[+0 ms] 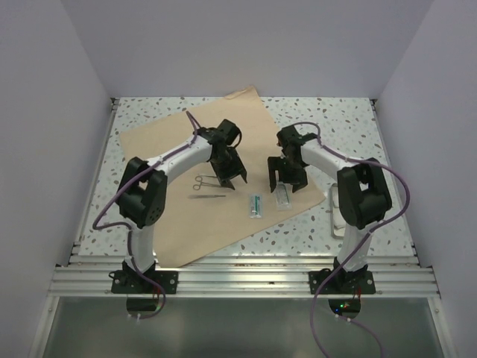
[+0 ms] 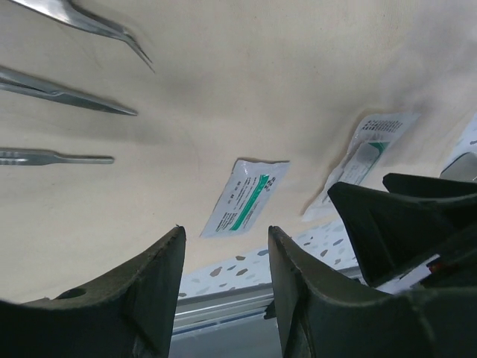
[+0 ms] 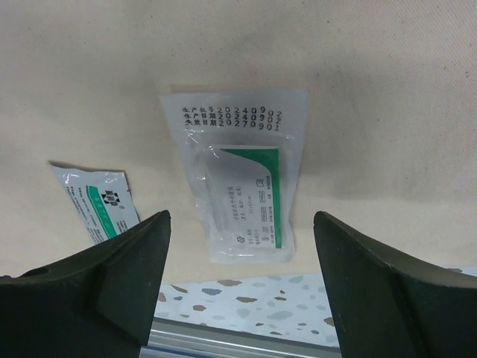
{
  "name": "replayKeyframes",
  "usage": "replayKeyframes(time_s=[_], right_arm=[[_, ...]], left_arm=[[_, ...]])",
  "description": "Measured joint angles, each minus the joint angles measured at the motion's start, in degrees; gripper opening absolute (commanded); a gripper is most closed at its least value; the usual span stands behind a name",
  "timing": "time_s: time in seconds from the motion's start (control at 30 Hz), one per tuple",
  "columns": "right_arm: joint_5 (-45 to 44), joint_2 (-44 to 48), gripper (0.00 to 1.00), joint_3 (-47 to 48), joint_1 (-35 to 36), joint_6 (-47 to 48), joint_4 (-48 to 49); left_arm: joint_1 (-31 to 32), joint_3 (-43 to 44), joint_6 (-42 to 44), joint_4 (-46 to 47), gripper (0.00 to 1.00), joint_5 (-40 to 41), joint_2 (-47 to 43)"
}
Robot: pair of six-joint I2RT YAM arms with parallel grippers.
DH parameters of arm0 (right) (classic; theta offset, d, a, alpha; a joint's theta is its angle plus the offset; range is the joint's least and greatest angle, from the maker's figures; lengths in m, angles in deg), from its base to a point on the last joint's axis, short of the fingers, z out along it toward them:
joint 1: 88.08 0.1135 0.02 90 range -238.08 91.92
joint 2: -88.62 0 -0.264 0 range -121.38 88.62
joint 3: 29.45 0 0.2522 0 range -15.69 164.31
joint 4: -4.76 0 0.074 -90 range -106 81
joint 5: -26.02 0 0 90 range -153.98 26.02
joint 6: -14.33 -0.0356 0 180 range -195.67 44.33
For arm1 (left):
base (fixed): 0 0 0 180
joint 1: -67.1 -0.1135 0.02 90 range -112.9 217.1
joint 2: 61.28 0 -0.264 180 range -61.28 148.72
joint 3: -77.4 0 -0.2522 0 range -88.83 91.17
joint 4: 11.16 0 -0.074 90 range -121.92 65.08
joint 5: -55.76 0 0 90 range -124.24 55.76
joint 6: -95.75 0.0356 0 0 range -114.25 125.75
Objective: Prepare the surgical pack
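The surgical pack's tan wrapping sheet (image 1: 168,220) lies spread flat across the table. On it rest steel scissors (image 1: 204,180) and forceps (image 1: 207,196). A green-striped packet (image 1: 256,205) and a clear sealed packet (image 1: 283,197) lie near its right edge. My left gripper (image 1: 231,176) hovers open over the sheet, right of the instruments, with nothing between its fingers. My right gripper (image 1: 288,183) stands open just above the clear packet (image 3: 242,186), one finger on each side. The left wrist view shows the sheet (image 2: 223,89), instrument tips (image 2: 82,101) and the green packet (image 2: 246,195).
A small clear tray (image 1: 335,214) sits off the sheet at the right, beside the right arm. Grey walls close in the speckled table (image 1: 335,119) on three sides. A metal rail (image 1: 238,277) runs along the near edge. The two grippers hang close together.
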State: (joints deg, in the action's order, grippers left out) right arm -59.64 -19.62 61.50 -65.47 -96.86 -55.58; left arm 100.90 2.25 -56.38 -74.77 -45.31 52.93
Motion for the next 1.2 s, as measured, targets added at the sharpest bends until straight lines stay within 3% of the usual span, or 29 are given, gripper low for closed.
replayKeyframes(time_s=[0.37, 0.9, 1.2], right_arm=[[-6.43, -4.02, 0.71, 2.21, 3.08, -0.92, -2.38], [-8.31, -6.01, 0.59, 3.48, 4.68, -2.21, -3.56], [-8.28, -6.01, 0.42, 3.48, 4.76, -2.62, -3.67]], left_arm=[[-4.94, -5.68, 5.46, 1.51, 0.52, 1.27, -9.9], [-8.96, -9.25, 10.75, 2.91, 0.53, 1.25, -13.29], [-10.27, -10.01, 13.29, 3.02, 0.52, 1.29, -14.93]])
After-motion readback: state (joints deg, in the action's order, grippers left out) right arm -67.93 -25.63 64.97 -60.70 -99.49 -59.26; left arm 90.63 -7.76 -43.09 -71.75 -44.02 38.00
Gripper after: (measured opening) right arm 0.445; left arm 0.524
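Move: The dressing packet lies under the right gripper, about 3 cm below and 1 cm back; the small packet is some 9 cm left and 5 cm back of this hand, the tray roughly 21 cm right and 7 cm back. From the left hand, about 7 cm above the cloth, the curved tweezers lie 9 cm left and 4 cm ahead, the hemostat 10 cm left and 2 cm ahead, the scalpel 11 cm left and 2 cm back. Lower the right gripper about 2 cm onto the dressing packet, rolling it some 10 degrees until the fingers point nearly straight down, then close the fingers from both sides and pinch the packet. Meanwhile draw the empty left gripper about 8 cm left and 4 cm up, over towards the instruments, tipping its fingers farther forward and keeping them half open. ##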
